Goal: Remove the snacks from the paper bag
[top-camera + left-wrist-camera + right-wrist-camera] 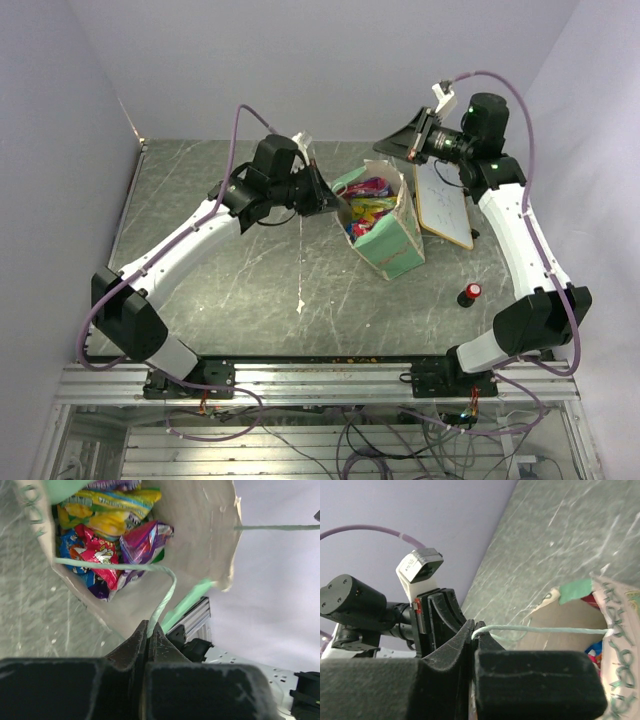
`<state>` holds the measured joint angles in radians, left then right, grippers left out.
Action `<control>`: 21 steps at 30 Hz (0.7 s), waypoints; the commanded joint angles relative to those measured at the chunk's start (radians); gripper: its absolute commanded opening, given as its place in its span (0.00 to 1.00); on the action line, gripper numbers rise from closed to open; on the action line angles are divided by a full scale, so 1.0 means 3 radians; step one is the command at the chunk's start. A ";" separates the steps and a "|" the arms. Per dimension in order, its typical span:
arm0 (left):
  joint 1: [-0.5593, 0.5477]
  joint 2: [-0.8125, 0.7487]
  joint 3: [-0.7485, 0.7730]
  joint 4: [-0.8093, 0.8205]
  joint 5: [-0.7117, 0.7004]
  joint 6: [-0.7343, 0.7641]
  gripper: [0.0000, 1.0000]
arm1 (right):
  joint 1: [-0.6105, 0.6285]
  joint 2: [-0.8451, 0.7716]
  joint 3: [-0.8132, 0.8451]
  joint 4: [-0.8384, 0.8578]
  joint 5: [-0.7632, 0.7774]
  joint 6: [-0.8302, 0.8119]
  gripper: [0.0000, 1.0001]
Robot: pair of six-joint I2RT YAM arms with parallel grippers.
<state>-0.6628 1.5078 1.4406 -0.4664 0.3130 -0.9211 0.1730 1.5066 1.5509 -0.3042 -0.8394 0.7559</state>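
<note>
The mint-green paper bag [392,240] hangs tilted between my two grippers with its mouth held open. Several snacks [366,205] in yellow, red, purple and blue fill its bottom [107,535]. My left gripper [340,203] is at the mouth's left rim, shut on one pale string handle [162,597] that runs into its tips [150,628]. My right gripper [382,147] is above the far rim, shut on the other string handle [545,628] at its tips [476,632]. The bag's tan inside [567,630] shows in the right wrist view.
A white whiteboard [441,203] lies just right of the bag, under the right arm. A small red-capped black knob [469,293] stands on the dark table [220,290] near the right front. Pale walls close off the back and sides.
</note>
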 commanded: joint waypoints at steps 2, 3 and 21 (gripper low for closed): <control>-0.0008 -0.0558 -0.0332 -0.0051 -0.0191 0.0022 0.07 | 0.0353 0.0010 0.0100 0.0234 -0.0380 -0.0062 0.00; -0.0010 -0.0629 -0.0423 -0.0020 -0.0213 -0.0004 0.07 | 0.0435 0.0035 0.0150 0.0146 -0.0376 -0.0136 0.00; -0.0003 -0.1482 -0.0270 -0.1406 -0.0824 0.0473 0.73 | 0.0794 0.0004 -0.0019 0.0445 -0.0475 -0.0011 0.00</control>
<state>-0.6628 1.1477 1.2762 -0.7300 0.1745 -0.8684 0.3985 1.5120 1.5032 -0.2214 -0.9508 0.7517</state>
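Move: Each hand already pinches one handle of the paper bag. The snacks inside lie about 8 cm ahead of the left hand, 10 cm to its right and 13 cm below it. From the right hand they are level fore and aft, some 3 cm to its right and about 22 cm below. The whiteboard is roughly 14 cm farther out than the right hand, 28 cm right, and the red-capped bottle 15 cm back, 32 cm right, both about 35 cm below. Both hands swing back and to the left together, some 11 cm each after dipping about a centimetre, carrying the bag towards the robot's left; the right keeps its handle pinched, turns about 20 degrees counter-clockwise and eases nearly to a stop. Soon after setting off, the left hand begins to open while still travelling and lets go of its handle, its fingers more than half open around the loose cord at the end. ##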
